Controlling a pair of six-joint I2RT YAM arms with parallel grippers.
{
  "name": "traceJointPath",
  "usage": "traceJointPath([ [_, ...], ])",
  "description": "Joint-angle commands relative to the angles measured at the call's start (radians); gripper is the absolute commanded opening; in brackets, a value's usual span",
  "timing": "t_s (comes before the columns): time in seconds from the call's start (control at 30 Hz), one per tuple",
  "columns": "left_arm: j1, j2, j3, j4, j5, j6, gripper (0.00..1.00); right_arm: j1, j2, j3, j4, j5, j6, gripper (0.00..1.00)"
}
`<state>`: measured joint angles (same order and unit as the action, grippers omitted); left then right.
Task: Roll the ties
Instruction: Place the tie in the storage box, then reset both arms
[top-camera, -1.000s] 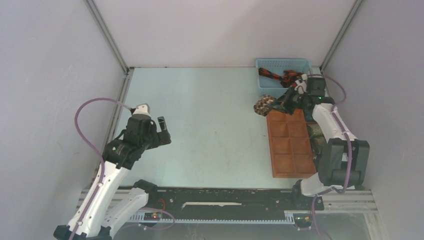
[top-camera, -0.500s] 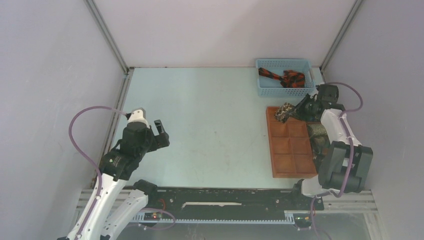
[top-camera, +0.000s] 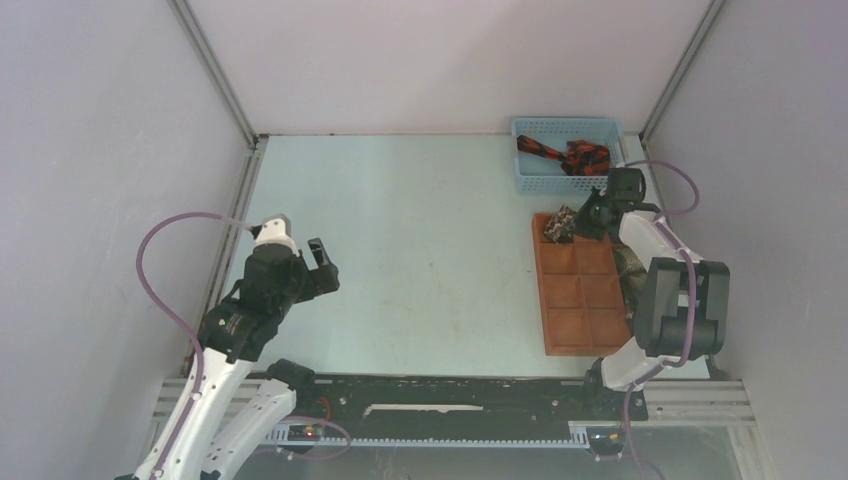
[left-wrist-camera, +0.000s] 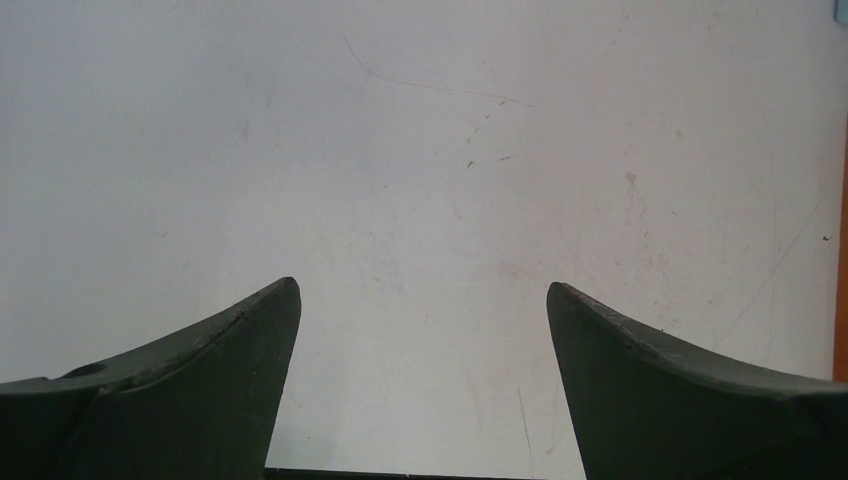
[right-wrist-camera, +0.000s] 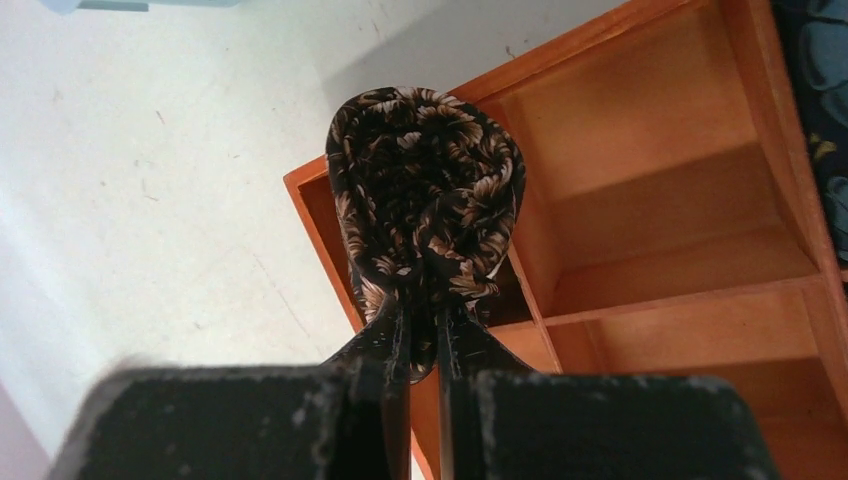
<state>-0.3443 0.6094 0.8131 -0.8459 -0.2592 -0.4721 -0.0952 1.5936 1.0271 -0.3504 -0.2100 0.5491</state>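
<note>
My right gripper (right-wrist-camera: 423, 312) is shut on a rolled dark brown tie (right-wrist-camera: 425, 190) with tan floral print, holding it just above the far-left compartment of the orange-brown tray (right-wrist-camera: 640, 120). From above, the roll (top-camera: 558, 224) hangs over the tray's (top-camera: 580, 300) far left corner, with the right gripper (top-camera: 580, 222) beside it. A black and red-orange tie (top-camera: 566, 155) lies loose in the blue basket (top-camera: 531, 180). My left gripper (top-camera: 318, 268) stands open over bare table at the left; nothing shows between its fingers (left-wrist-camera: 220, 350).
The tray has several square compartments. A dark patterned cloth (top-camera: 629, 268) lies along the tray's right side, under my right arm. Grey walls close in the table on three sides.
My right gripper carried the rolled brown tie from beside the basket down and right, then slightly left, over the tray's far corner. The left arm drew back a little.
</note>
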Motion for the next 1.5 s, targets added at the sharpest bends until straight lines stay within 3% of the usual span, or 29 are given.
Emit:
traceJointPath([
  [0.0, 0.007, -0.018, -0.005, 0.033, -0.011, -0.001, 1.00, 0.065, 0.045, 0.009, 0.041, 0.151, 0.012, 0.00],
  [0.5, 0.007, -0.067, -0.014, 0.044, -0.011, 0.002, 1.00, 0.181, 0.131, 0.008, -0.080, 0.260, 0.062, 0.00],
  [0.57, 0.007, -0.071, -0.015, 0.044, -0.011, 0.002, 1.00, 0.189, 0.119, 0.008, -0.096, 0.268, 0.065, 0.08],
  [0.67, 0.007, -0.075, -0.015, 0.044, -0.012, 0.002, 1.00, 0.197, 0.083, 0.010, -0.109, 0.277, 0.067, 0.27],
  [1.0, 0.007, -0.092, -0.018, 0.045, -0.016, 0.001, 1.00, 0.210, -0.094, 0.065, -0.213, 0.306, 0.052, 0.43],
  [1.13, 0.006, -0.105, -0.021, 0.048, -0.015, 0.001, 1.00, 0.233, -0.193, 0.115, -0.259, 0.309, 0.034, 0.57],
  [1.33, 0.007, -0.121, -0.025, 0.053, -0.009, 0.002, 1.00, 0.359, -0.375, 0.174, -0.253, 0.417, -0.069, 0.88],
  [1.47, 0.007, -0.130, -0.028, 0.057, -0.006, 0.003, 1.00, 0.439, -0.492, 0.174, -0.173, 0.404, -0.142, 0.93],
])
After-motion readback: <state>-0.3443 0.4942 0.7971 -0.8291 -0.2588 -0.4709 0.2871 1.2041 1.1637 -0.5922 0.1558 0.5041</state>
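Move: The right hand still holds the floral rolled tie. The far-left cell of the wooden storage box, where the tie is going, is about 3 cm ahead, 3 cm to the left and 6 cm below. Roughly 20 cm ahead and 3 cm to the right is the blue basket; the blue rolled tie in the far-right cell lies some 3 cm ahead and 14 cm right. From the left hand, the far-left cell is about 21 cm ahead and 50 cm right. The right hand, keeping its pinch on one end of the floral tie, eases about 3 cm left and 3 cm down into the box's far-left cell while rolling some 10 degrees left side down, then opens to let go of it there. Still opening to nearly full width, it draws back 3 to 4 cm clear of the tie, then rises quickly away from the box by some 18 cm, drifting about 4 cm left as the fingertips tilt up. ##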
